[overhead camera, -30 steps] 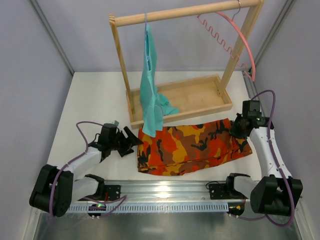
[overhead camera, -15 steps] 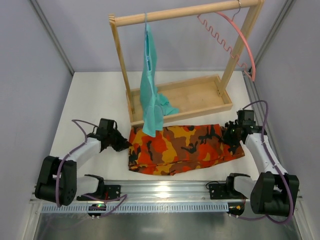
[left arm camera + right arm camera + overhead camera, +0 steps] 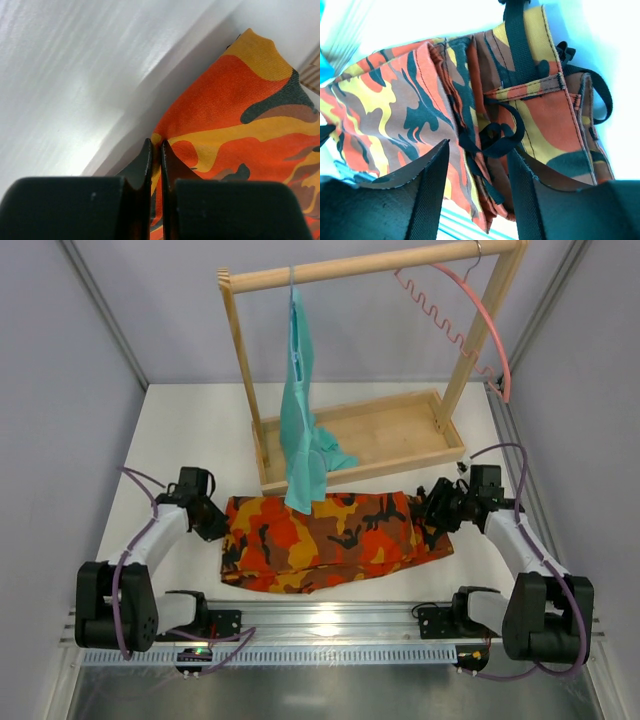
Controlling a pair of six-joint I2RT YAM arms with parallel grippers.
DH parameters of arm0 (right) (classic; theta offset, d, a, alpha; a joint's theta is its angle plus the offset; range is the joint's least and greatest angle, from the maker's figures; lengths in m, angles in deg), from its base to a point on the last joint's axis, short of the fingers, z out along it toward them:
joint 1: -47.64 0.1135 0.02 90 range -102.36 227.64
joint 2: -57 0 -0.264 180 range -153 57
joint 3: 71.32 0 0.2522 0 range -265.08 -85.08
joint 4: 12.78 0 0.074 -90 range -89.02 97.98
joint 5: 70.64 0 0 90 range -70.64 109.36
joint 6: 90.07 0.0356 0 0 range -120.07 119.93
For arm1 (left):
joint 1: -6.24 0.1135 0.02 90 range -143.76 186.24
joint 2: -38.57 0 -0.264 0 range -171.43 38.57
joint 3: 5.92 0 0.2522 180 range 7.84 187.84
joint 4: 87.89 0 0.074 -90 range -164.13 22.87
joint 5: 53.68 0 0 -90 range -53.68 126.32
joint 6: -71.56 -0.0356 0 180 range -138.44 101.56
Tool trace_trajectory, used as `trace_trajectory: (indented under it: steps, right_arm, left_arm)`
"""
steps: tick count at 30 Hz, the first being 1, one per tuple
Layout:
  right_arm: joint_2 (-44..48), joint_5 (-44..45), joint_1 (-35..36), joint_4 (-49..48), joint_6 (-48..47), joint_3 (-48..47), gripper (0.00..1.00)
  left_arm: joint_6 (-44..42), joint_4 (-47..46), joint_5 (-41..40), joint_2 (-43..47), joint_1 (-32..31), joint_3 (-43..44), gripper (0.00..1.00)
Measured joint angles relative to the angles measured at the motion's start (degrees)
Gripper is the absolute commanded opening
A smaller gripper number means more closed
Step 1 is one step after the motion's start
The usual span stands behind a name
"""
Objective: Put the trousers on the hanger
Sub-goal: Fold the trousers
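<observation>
The camouflage trousers (image 3: pixel 330 540) lie folded on the white table in front of the wooden rack. My left gripper (image 3: pixel 217 527) is at their left end, and its jaws (image 3: pixel 156 146) are shut on the edge of the orange cloth (image 3: pixel 235 120). At the right end, by the waistband, is my right gripper (image 3: pixel 431 512). In the right wrist view it (image 3: pixel 477 152) stands open, with the folded waistband (image 3: pixel 530 110) and a black drawstring (image 3: pixel 495 136) loose between the fingers. The pink hanger (image 3: pixel 482 312) hangs by its hook at the right end of the rack's top rail.
The wooden rack (image 3: pixel 370 264) with its tray base (image 3: pixel 400 462) stands behind the trousers. A teal garment (image 3: pixel 300 425) hangs from the rail on the left and drapes down onto the trousers' back edge. Grey walls close in on both sides.
The left gripper shut on the trousers' left edge. Both arms moved left and the trousers slid left with them. The right gripper has just opened at the waistband.
</observation>
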Motion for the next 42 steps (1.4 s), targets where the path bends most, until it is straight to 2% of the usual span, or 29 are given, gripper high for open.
trace_trajectory:
  steps: [4, 9, 10, 12, 13, 14, 16, 18, 19, 28, 42]
  right_arm:
    - [-3.06, -2.99, 1.29, -3.48, -0.37, 1.11, 0.54]
    - [-7.34, -3.65, 7.28, -7.04, -0.35, 1.16, 0.54]
    - [-7.69, -3.39, 8.55, -7.54, -0.33, 1.16, 0.52]
    - [-7.82, -2.47, 10.64, -8.24, -0.48, 1.09, 0.26]
    - [-7.82, -1.95, 11.26, -8.2, -0.57, 0.9, 0.14]
    - [-7.82, -1.07, 11.89, -8.0, -0.52, 0.48, 0.07]
    - [-7.63, 1.05, 12.81, -6.27, -0.13, -1.14, 0.04]
    - [-6.23, 3.63, 13.53, -3.43, 0.33, -3.45, 0.04]
    - [-5.35, 4.52, 13.7, -2.14, 0.48, -4.52, 0.04]
    - [-1.29, 12.79, 14.51, 8.87, 1.4, -13.68, 0.04]
    - [0.79, 16.17, 14.47, 15.82, 1.36, -20.59, 0.04]
  left_arm:
    - [-0.24, 1.46, -2.01, -0.55, 0.2, 0.39, 0.0]
    - [-0.46, 2.54, -3.52, -0.96, 0.37, 1.53, 0.02]
    - [-0.48, 2.56, -3.54, -0.98, 0.42, 1.57, 0.09]
    - [-0.66, 2.71, -3.58, -0.98, 0.42, 1.77, 0.18]
    - [-0.96, 2.89, -3.67, -0.98, 0.46, 1.97, 0.33]
    - [-1.4, 3.06, -3.87, -0.96, 0.48, 2.14, 0.42]
    - [-1.66, 3.26, -4.24, -0.81, 0.55, 2.69, 0.58]
    - [-1.75, 3.5, -4.66, -0.13, 0.57, 3.26, 0.64]
    - [-1.81, 3.65, -5.03, 0.66, 0.57, 3.58, 0.7]
    - [-4.76, 3.78, -5.27, 3.17, 0.57, 4.9, 0.77]
    - [-6.05, -0.85, 4.72, 5.53, 0.57, 1.42, 0.79]
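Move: The trousers' top-layer fold, with a black strap loop beside it, lies about 5 cm to the right hand's left, level fore and aft and some 3 cm below. The flat pocket end is roughly 5 cm nearer the base and 5 cm below that hand; the wooden box is centred about 20 cm ahead and 17 cm left. The left hand already has the trousers' left edge between its shut fingertips. The trousers' fold and the black strap are pinched by the right hand, which sweeps left about 5 cm while sinking, shuts its fingers, then lifts some 10 cm, drifting a little right and forward. The left hand keeps its pinch while easing slightly left, then opens, lets the edge go and rises about 3 cm before drifting back right. ##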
